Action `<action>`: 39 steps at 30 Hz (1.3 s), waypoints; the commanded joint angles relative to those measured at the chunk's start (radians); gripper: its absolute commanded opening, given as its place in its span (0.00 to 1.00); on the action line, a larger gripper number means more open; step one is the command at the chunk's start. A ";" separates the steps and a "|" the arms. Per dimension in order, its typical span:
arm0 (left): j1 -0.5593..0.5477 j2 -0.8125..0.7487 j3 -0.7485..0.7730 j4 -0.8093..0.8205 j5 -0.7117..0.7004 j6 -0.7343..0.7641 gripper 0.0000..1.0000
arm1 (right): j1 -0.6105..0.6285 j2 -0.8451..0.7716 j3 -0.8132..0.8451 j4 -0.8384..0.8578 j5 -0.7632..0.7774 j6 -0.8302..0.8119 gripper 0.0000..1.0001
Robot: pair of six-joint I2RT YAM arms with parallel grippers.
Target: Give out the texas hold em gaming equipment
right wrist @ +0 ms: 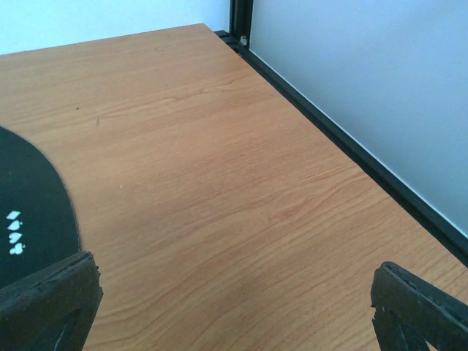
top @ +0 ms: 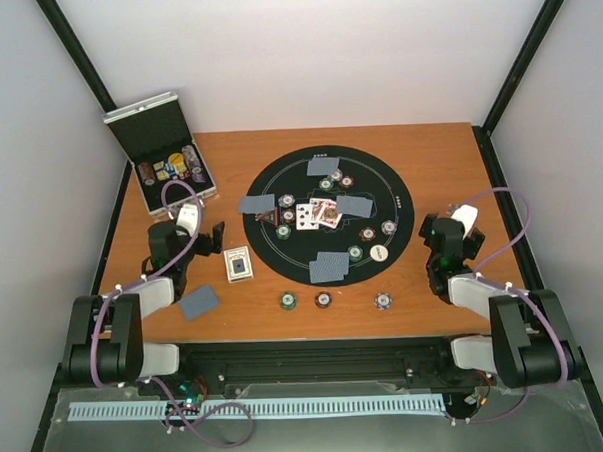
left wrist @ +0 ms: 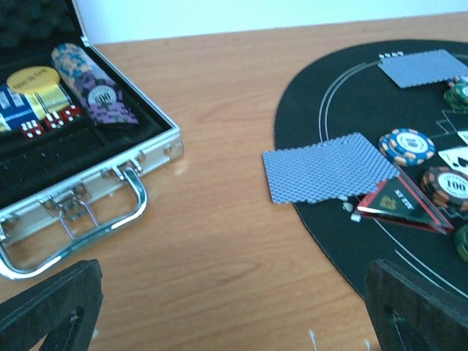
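Observation:
A round black mat (top: pixel 282 245) holds the texas hold em gaming equipment. Grey-blue-backed cards (top: pixel 329 267) lie round its rim, face-up cards (top: pixel 316 215) at its middle, with several chips and a white disc (top: pixel 379 253). A small deck (top: pixel 239 264) and one loose card (top: pixel 198 303) rest on the wood left of the mat. Green (top: pixel 288 301), maroon (top: pixel 324 299) and purple-white (top: pixel 383 301) chips sit near the front edge. My left gripper (top: pixel 204 230) (left wrist: pixel 234 307) is open over bare wood between case and mat. My right gripper (top: pixel 450 230) (right wrist: pixel 234 300) is open right of the mat.
An open aluminium case (top: pixel 163 157) (left wrist: pixel 88 183) with more chips (left wrist: pixel 95 84) stands at the back left corner. In the left wrist view a card pair (left wrist: pixel 329 167) overhangs the mat's edge beside a blue-orange chip (left wrist: pixel 406 146). A black frame rail (right wrist: pixel 351 146) borders the table's right edge.

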 commanded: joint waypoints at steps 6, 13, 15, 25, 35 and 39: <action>0.005 0.110 -0.060 0.413 -0.115 -0.015 1.00 | -0.012 0.147 -0.048 0.484 -0.097 -0.205 1.00; -0.028 0.174 -0.078 0.507 -0.289 -0.042 1.00 | -0.024 0.237 -0.021 0.530 -0.326 -0.299 1.00; -0.030 0.186 -0.066 0.510 -0.350 -0.068 1.00 | -0.038 0.249 0.010 0.481 -0.364 -0.295 1.00; -0.017 0.197 0.005 0.379 -0.388 -0.107 1.00 | -0.080 0.281 -0.026 0.563 -0.449 -0.281 1.00; -0.005 0.196 0.016 0.361 -0.361 -0.112 1.00 | -0.083 0.279 -0.016 0.539 -0.462 -0.281 1.00; -0.004 0.196 0.017 0.361 -0.358 -0.112 1.00 | -0.083 0.279 -0.015 0.537 -0.463 -0.281 1.00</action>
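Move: The chip case's middle is about 18 cm ahead of the left hand, 9 cm left and 6 cm below; the face-down card by the red marker lies some 10 cm ahead, 9 cm right, and the card deck 8 cm back, 4 cm right. From the right hand, the poker mat's middle is about 7 cm ahead and 28 cm left, 9 cm down; the rightmost chip on the mat is 4 cm ahead, 14 cm left. Swinging inward to the left and turning some 20 degrees counter-clockwise, the open, empty left hand drifts about 6 cm left and a little forward until it faces the chip case. Meanwhile the right hand, open too, goes roughly 5 cm forward and as far left towards the mat's right edge, turning the same way to point nearly straight ahead. Both tip slightly up, stay above the table and ease to a stop. ##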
